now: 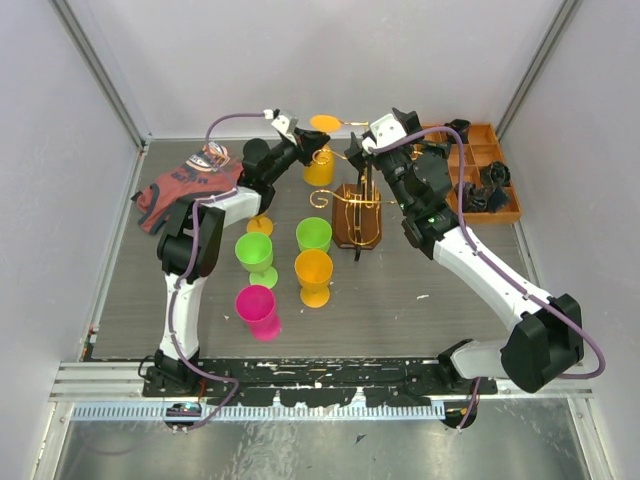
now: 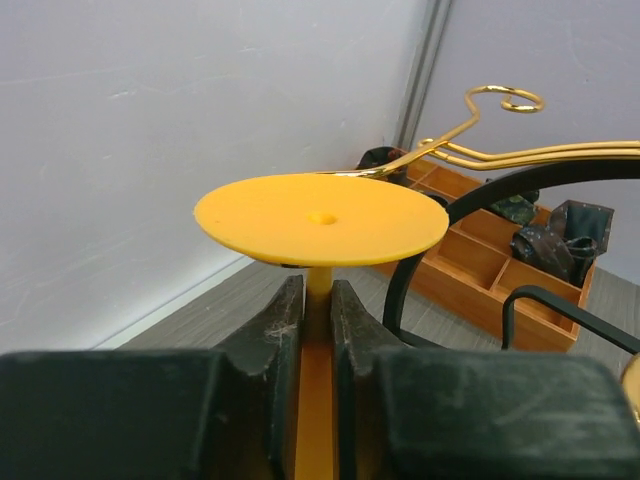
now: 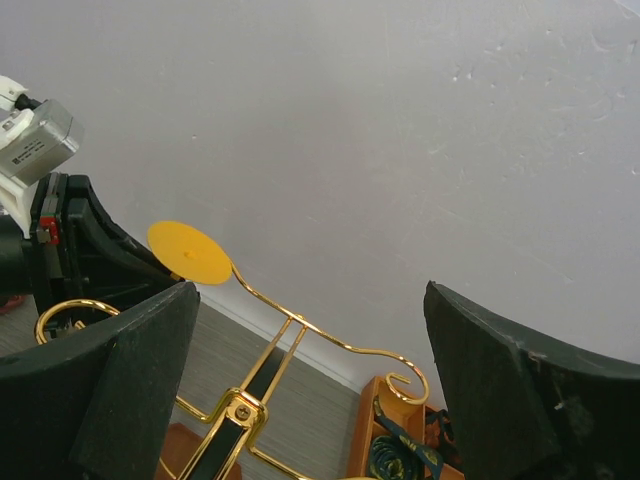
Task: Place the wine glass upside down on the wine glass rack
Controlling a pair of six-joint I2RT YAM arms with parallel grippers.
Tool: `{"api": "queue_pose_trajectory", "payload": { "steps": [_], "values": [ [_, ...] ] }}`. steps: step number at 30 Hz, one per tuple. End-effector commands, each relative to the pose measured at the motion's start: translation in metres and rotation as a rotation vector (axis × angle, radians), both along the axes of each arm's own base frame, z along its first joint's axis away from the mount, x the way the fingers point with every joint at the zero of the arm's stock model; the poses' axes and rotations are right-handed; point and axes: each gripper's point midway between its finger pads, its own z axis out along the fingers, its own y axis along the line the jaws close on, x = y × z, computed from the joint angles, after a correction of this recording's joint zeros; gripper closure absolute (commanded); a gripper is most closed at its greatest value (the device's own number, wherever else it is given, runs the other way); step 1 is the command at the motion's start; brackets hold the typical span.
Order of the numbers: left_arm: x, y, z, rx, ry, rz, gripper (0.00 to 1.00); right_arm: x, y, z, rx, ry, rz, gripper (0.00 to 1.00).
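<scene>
An orange wine glass (image 1: 319, 167) hangs upside down at the rack's far left arm, its round foot (image 2: 320, 218) uppermost. My left gripper (image 2: 319, 300) is shut on its stem, one finger on each side just under the foot. The wine glass rack (image 1: 357, 205) is thin gold wire on a dark rectangular wooden base. One curled arm (image 2: 500, 152) reaches the foot's underside. My right gripper (image 3: 310, 380) stands wide open above the rack (image 3: 290, 335), holding nothing, with the orange foot (image 3: 190, 252) beyond its left finger.
Two green cups (image 1: 254, 250) (image 1: 314, 233), an orange cup (image 1: 313, 272) and a pink cup (image 1: 258, 308) stand in front of the rack. A patterned cloth (image 1: 185, 185) lies at the far left. An orange-brown compartment tray (image 1: 480, 170) sits at the back right.
</scene>
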Motion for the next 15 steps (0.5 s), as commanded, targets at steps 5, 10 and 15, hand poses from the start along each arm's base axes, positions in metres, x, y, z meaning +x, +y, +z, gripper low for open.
{"api": "queue_pose_trajectory", "payload": {
  "steps": [5, 10, 15],
  "values": [
    [-0.016, -0.010, 0.028, -0.001, -0.070, -0.069, 0.53, -0.008, -0.006, 0.025, 0.053, -0.060, -0.002, 0.00],
    [-0.022, 0.000, 0.034, 0.017, -0.087, -0.041, 0.46, -0.006, -0.008, 0.026, 0.061, -0.058, -0.014, 0.00],
    [-0.033, 0.018, 0.049, 0.042, -0.075, -0.013, 0.43, -0.003, -0.010, 0.028, 0.080, -0.057, -0.029, 0.00]
  ]
}}
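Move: The upside-down orange wine glass is at the left hand, its stem between the fingertips and its middle about 5 cm below them. From that hand the rack's middle lies some 9 cm right, 7 cm back and 10 cm down; a green glass about 18 cm straight back and a second orange glass 11 cm back, 13 cm left both stand some 18 cm lower. From the right hand the held glass is about 11 cm ahead, 12 cm left and 18 cm down. The left fingers open to about half, releasing the wine glass's stem, while the hand backs off about 2 cm. ##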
